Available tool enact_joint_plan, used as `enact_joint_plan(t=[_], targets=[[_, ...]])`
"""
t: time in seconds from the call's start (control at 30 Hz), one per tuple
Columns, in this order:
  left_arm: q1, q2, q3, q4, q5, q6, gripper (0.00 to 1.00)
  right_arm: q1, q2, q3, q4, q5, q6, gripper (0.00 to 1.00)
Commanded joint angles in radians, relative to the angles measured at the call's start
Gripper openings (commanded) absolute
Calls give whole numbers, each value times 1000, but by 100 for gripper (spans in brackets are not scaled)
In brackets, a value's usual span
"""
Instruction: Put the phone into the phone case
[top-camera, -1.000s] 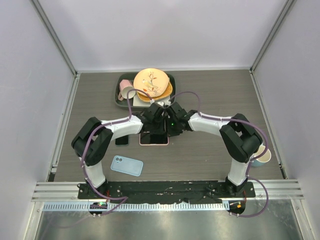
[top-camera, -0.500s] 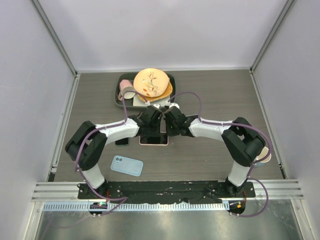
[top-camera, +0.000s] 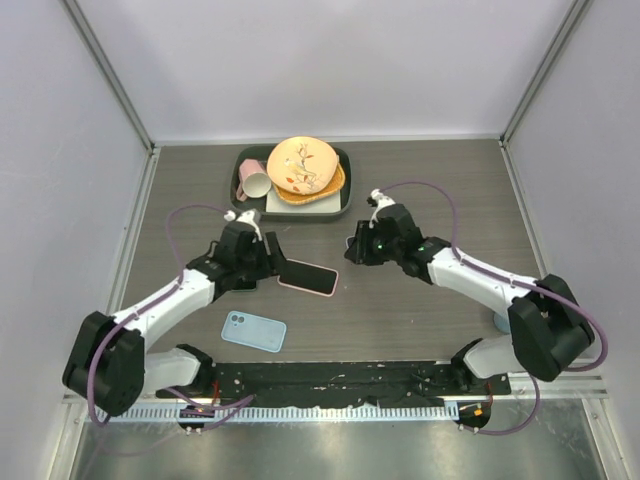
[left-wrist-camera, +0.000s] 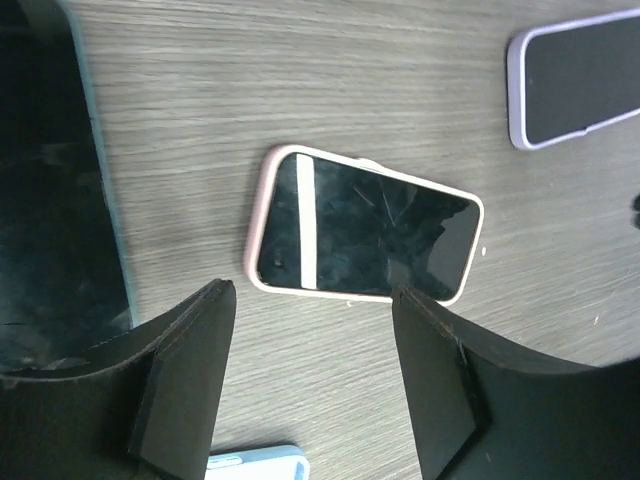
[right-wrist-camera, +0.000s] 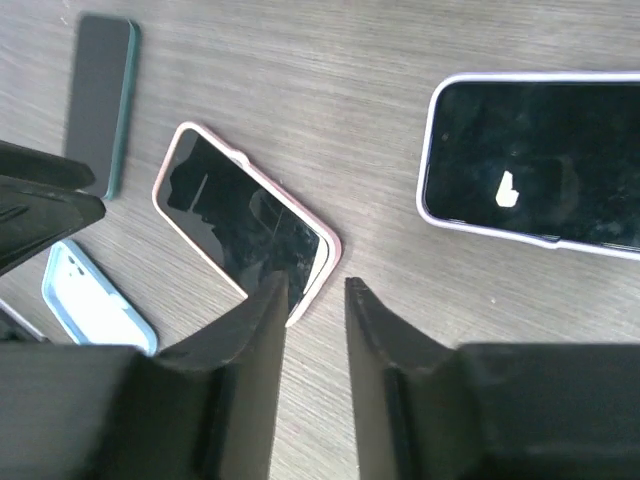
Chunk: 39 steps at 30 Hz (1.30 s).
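Observation:
The phone (top-camera: 308, 277) lies face up in the pink phone case (left-wrist-camera: 262, 190) on the table between the two arms, slightly skewed. In the right wrist view the phone (right-wrist-camera: 240, 212) shows a pale strip between screen and pink rim at its near end. My left gripper (top-camera: 266, 262) hovers just left of it, and in its own view (left-wrist-camera: 315, 300) the jaws stand wide open and empty. My right gripper (top-camera: 356, 246) is off to the phone's right. In its own view (right-wrist-camera: 317, 285) the fingers are only a narrow gap apart, with nothing between them.
A light blue empty case (top-camera: 254, 331) lies near the left arm. A dark green phone (right-wrist-camera: 100, 100) and a lavender-cased phone (right-wrist-camera: 535, 160) rest on the table. A dark tray (top-camera: 245, 200) with plates and a pink cup stands at the back.
Both grippers have drawn back from the phone, the left going left, the right going right. The left jaws have opened wide. The cased phone now lies turned slightly on the table.

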Motion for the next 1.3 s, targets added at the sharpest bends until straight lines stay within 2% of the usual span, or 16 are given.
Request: enact_joint_plan(t=[0.0, 0.03, 0.07, 0.2, 0.3, 0.5, 0.67, 0.97, 1.27], targets=[[122, -34, -68, 108, 200, -16, 69, -89, -81, -49, 111, -160, 40, 41], [133, -13, -72, 113, 219, -10, 69, -104, -93, -66, 140, -205, 41, 43], [154, -1, -77, 113, 225, -10, 69, -115, -102, -71, 149, -213, 44, 51], [190, 96, -88, 165, 318, -22, 65, -147, -157, -101, 172, -248, 50, 56], [198, 162, -101, 238, 348, -44, 60, -150, -176, -111, 174, -253, 53, 56], [196, 263, -92, 275, 332, -25, 54, -161, -187, -132, 177, -251, 60, 56], [182, 325, -69, 304, 388, -16, 50, -169, -168, -129, 178, -260, 60, 56], [41, 443, -14, 378, 397, -74, 46, -173, -138, -126, 186, -268, 63, 56], [-158, 657, 170, 488, 418, -188, 45, -182, -159, -132, 171, -262, 64, 56]])
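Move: The phone in its pink case lies with its middle some 6 cm to the right of the left hand, about 1 cm back and 7 cm below it. The dark phone lies about 9 cm left and 2 cm ahead of that hand; the light blue case 7 cm left and 13 cm back; the purple case 22 cm right and 8 cm ahead. From the right hand the pink case is about 11 cm left, 3 cm back and 9 cm below. The left fingers come against the left short end of the pink case and push it along the table to the right. They first shift 2 cm left and sink about 5 cm beside it, then sweep some 13 cm right, faster towards the end, narrowing partly and turning about 15 degrees clockwise. The empty right hand rises clear, drifts 2 cm right, opens to about half and waits. ##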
